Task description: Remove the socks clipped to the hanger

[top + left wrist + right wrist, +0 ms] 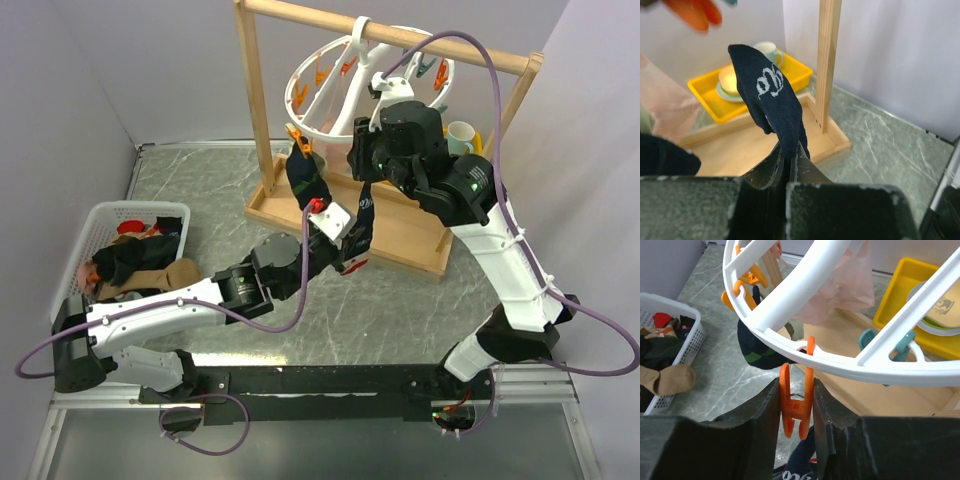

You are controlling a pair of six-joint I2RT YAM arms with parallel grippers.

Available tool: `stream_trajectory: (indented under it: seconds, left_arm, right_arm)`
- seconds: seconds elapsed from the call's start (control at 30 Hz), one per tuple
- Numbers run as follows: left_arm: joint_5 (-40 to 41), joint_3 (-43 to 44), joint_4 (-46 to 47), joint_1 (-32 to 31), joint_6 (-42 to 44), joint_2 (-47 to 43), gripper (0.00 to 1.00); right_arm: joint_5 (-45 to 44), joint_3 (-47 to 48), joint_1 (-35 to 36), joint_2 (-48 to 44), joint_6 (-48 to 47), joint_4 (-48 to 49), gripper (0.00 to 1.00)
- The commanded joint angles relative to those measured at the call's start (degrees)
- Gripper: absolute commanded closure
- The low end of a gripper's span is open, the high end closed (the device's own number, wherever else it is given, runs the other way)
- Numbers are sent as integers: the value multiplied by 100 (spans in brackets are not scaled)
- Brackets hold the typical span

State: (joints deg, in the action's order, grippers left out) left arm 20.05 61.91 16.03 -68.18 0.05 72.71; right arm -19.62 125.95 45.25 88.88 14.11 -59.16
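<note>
The white round hanger (335,95) hangs from a wooden rail. My right gripper (796,385) is shut on an orange clip (796,407) under the ring (840,362), squeezing it so that its lower tips stand apart. Just below hangs a navy patterned sock (767,95), seen in the top view as sock (363,225). My left gripper (790,152) is shut on its lower end. In the top view the left gripper (352,250) sits below the right gripper (362,160). A dark sock with green checks (757,352) hangs from another orange clip (740,290). A pale pink sock (840,295) hangs further back.
A white basket (100,215) at the left holds several socks. The light wooden frame's base (400,240) and posts (258,100) surround the hanger. Behind stands a yellow tray (715,107) with a mug (462,135). Grey walls close the left and right sides.
</note>
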Motion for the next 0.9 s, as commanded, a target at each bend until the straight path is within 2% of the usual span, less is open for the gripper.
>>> stream_trajectory:
  seconds: [0.0, 0.27, 0.37, 0.6, 0.87]
  left_arm:
    - [59, -327, -398, -46, -479, -406, 99]
    - [1237, -812, -1585, 6, -1007, -1557, 99]
    - [1466, -768, -2314, 252, -1200, -1909, 99]
    - [1414, -496, -3272, 1340, -1561, -2314, 99]
    - [1255, 49, -4274, 2853, -1482, -2059, 99]
  right_arm:
    - [-349, -114, 19, -345, -128, 220, 64]
    - [-429, -545, -87, -723, -128, 396, 64]
    - [-455, -668, -122, -872, -84, 405, 64]
    - [-508, -1081, -324, -1294, -31, 466, 64]
    - [-263, -1617, -877, -1733, -49, 528, 63]
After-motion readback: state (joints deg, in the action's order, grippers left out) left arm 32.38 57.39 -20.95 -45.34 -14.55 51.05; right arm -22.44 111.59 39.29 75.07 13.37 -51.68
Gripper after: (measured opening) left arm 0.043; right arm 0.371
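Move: The left hand already holds the navy sock, free of the clip; the laundry basket lies about 58 cm to its left, 9 cm ahead and 30 cm below. The dark sock still hanging is some 12 cm ahead of that hand and 10 cm left, about level. The right hand has its orange clip between the fingers, on the hanger's near rim, with the dark sock 11 cm left, 3 cm ahead and 10 cm below. Left hand carries the sock some 23 cm left towards the basket; right hand draws its clip 7 cm right. ##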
